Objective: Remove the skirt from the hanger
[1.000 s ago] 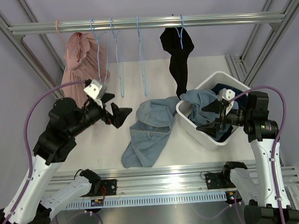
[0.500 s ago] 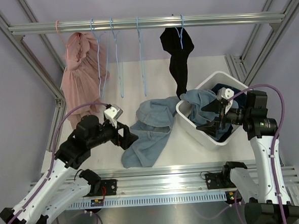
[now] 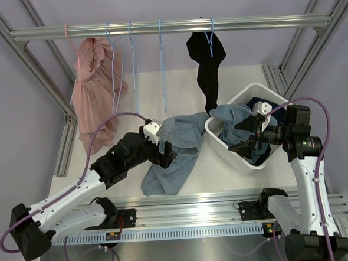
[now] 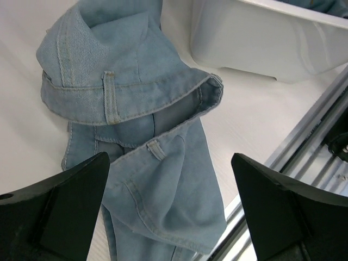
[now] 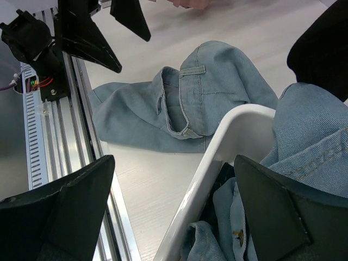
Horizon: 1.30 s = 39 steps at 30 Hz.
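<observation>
A light-blue denim skirt lies crumpled on the white table, off any hanger; its waistband and belt loops show in the left wrist view and the right wrist view. Empty blue hangers hang from the rail. My left gripper hovers open just above the skirt, its jaws wide with only cloth below them. My right gripper is open over the near-left rim of the white bin, holding nothing.
A pink garment hangs at the rail's left end and a black garment at its right, reaching down to the white bin. The bin holds several denim pieces. A metal rail runs along the table's near edge.
My left arm has swung down and to the right, from beside the pink garment to low over the denim skirt. The right arm has barely moved.
</observation>
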Available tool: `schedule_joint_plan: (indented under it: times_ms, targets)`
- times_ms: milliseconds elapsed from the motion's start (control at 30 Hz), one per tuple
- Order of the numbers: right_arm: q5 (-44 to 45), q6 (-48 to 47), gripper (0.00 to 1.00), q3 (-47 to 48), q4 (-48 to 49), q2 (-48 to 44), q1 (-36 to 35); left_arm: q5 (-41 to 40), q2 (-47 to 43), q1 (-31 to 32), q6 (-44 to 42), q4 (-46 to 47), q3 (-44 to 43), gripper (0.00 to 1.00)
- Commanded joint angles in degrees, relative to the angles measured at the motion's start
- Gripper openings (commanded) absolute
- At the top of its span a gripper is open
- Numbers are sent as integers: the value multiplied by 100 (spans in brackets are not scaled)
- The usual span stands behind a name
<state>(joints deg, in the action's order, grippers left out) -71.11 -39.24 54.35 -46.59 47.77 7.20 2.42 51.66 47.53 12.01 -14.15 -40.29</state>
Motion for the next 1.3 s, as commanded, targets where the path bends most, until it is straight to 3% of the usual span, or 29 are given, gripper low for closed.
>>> schedule_joint_plan:
  times_ms: [0,200,367,533,667,767,867,900,967,1067,1167,1200,1267]
  targets:
    - [-87,-119,100,155,-43,4,27,-540,169,81,-6,1010,74,99]
    - [-61,-136,100,155,-61,13,27,-610,1081,90,20,1537,-110,99]
    - [-52,-180,99,164,-96,13,27,-1383,1952,90,538,1836,-374,99]
    - [-70,-206,100,173,-122,22,18,-1867,2690,81,996,2706,-216,97]
    - [-78,-250,99,181,-166,5,27,-1850,3243,55,1338,3137,-198,69]
    - [-87,-285,99,199,-210,5,27,-1718,3595,46,1479,3454,-146,57]
    - [-105,-321,100,208,-245,-4,27,-1543,3746,11,1497,3665,-93,32]
    - [-113,-329,99,208,-263,-13,27,-1490,3764,11,1497,3726,-23,14]
    - [-131,-347,100,208,-280,-4,27,-1341,3668,11,1419,3946,91,4]
    - [-306,-644,99,252,-525,4,27,-885,3194,37,1173,4175,320,0]
    - [-824,-2249,99,479,-1885,206,18,-585,2430,387,586,3676,189,0]
    - [-1017,-3255,99,533,-2724,381,1,-532,2236,493,435,3248,23,0]
    - [-1063,-3851,99,708,-3284,575,-113,-488,1665,756,145,2823,-127,0]
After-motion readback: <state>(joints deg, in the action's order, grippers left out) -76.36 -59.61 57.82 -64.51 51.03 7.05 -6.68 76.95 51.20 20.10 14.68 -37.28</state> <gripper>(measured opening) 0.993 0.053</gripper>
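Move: From the open left hand, the waistband of the denim skirt lying on the table is about 9 cm ahead, 5 cm to the right and 12 cm below. The white bin's middle is some 12 cm ahead and 28 cm to the right, also about 11 cm lower; the black garment hangs roughly 24 cm ahead and 18 cm right. From the right hand, that waistband lies about 9 cm ahead, 17 cm left and 20 cm below. The left hand sinks about 12 cm while reaching some 9 cm forward and a little right to the skirt's waistband, turning roughly 20 degrees counter-clockwise, and its fingers close from wide open to pinch the band at a belt loop. Still gripping, it then reverses, rising about 5 cm while drawing back some 4 cm and easing slightly right, as the open right hand starts back by 2 to 3 cm. ##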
